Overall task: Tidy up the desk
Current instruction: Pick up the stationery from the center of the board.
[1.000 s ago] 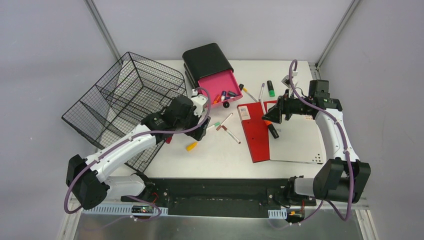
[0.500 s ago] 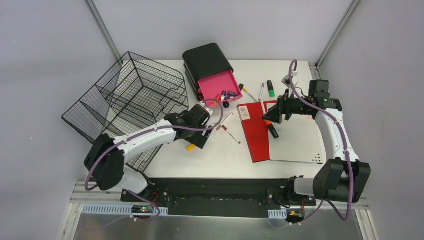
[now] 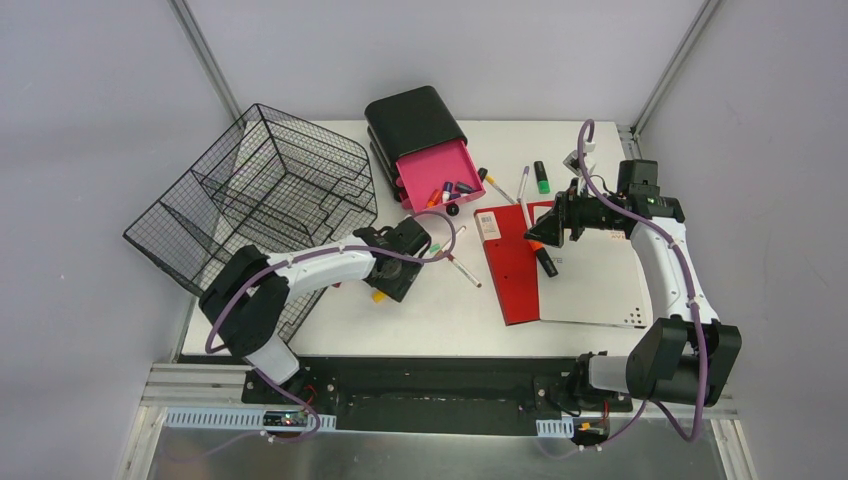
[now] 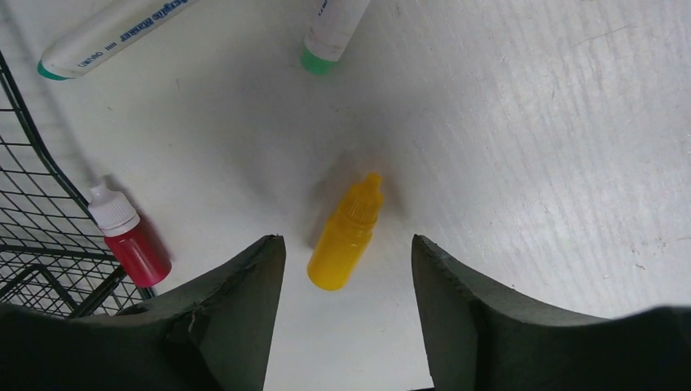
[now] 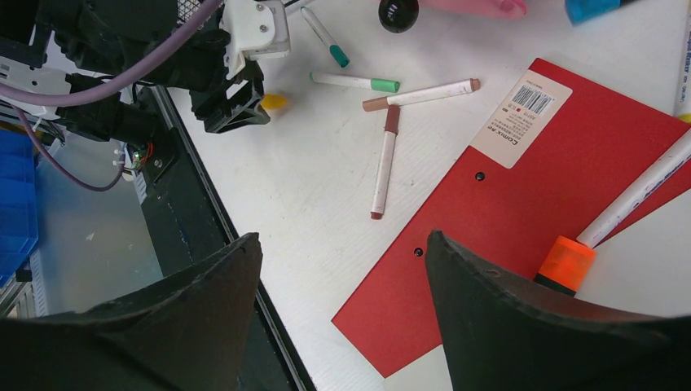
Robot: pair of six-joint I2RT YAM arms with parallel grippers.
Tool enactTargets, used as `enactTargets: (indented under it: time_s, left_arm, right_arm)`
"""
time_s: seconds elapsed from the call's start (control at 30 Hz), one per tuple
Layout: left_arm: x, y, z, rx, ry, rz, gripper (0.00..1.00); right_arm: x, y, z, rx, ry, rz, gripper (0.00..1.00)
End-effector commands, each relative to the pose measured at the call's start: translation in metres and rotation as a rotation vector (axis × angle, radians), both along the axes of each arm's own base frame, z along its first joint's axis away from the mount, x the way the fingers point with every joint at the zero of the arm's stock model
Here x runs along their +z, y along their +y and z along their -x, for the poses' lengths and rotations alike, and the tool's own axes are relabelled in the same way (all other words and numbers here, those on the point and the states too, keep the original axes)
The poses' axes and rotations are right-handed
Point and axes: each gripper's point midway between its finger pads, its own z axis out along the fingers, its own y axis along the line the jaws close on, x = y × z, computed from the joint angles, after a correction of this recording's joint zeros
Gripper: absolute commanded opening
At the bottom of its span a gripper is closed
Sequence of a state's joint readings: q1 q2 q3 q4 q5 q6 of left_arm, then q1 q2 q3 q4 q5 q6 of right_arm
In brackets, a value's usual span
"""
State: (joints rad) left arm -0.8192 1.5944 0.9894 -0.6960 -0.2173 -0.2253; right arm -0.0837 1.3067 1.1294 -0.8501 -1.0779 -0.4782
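Note:
On the white desk [image 3: 440,310] a small yellow dropper bottle [image 4: 350,220] lies on its side. My left gripper [image 4: 344,241] is low over it, open, one finger on each side of the bottle's base with a gap left on both sides. From above, the left gripper [image 3: 392,280] sits near the wire basket's corner. My right gripper [image 5: 342,236] hangs open and empty above the red folder [image 5: 521,204]; the overhead view has the right gripper [image 3: 540,232] over that red folder [image 3: 510,270].
A red dropper bottle [image 4: 130,240] lies against the black wire basket [image 3: 260,200]. Markers [image 5: 383,163] lie scattered mid-desk. A black organizer [image 3: 415,120] has its pink drawer [image 3: 435,170] pulled out with small items inside. An orange-capped marker [image 5: 566,262] rests on the folder beside a white notebook [image 3: 600,280].
My left arm has swung forward and down to the yellow bottle, and its jaws have narrowed around it. The right arm has stayed still.

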Motion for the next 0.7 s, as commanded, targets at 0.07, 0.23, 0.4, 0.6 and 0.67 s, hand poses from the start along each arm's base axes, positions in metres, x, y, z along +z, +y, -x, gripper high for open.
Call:
enactTargets:
  time_s: [0.07, 0.23, 0.4, 0.6, 0.67]
  left_arm:
    - [-0.002, -0.009, -0.006, 0.007, -0.013, 0.007, 0.54]
    - [-0.009, -0.009, -0.003, 0.009, 0.007, 0.000, 0.40]
    - [-0.011, -0.009, -0.002, 0.015, 0.015, -0.003, 0.25]
    - [-0.013, -0.012, 0.001, 0.014, 0.028, 0.015, 0.10]
    - [-0.013, -0.014, 0.002, 0.012, 0.032, 0.027, 0.03]
  right_arm:
    - [0.016, 0.000, -0.007, 0.011, -0.093, 0.003, 0.76]
    - [0.015, 0.000, -0.007, 0.010, -0.089, 0.004, 0.76]
    - [0.016, 0.000, -0.007, 0.011, -0.090, 0.003, 0.76]
    - [0.015, -0.001, -0.007, 0.010, -0.091, 0.005, 0.76]
    - [0.015, -0.001, -0.007, 0.010, -0.090, 0.006, 0.76]
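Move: The orange bottle lies almost directly under the left hand, about 2 cm below its open fingertips, level with it fore-aft and sideways. From that hand the red bottle is some 11 cm left and 3 cm ahead, the teal-capped marker about 10 cm straight ahead, and the green-capped marker roughly 9 cm ahead and 8 cm right, all about 3 cm lower. From the idle right hand, the orange bottle is some 34 cm left, 5 cm back and 20 cm below. Straight down, slowing over the last 1.5 cm or so, the left hand settles around the orange bottle with its wrist all but still. Meanwhile the fingers close from fairly wide, one on each side, until they pinch the bottle's body across its width, then hold there with the gripping effort rising. ##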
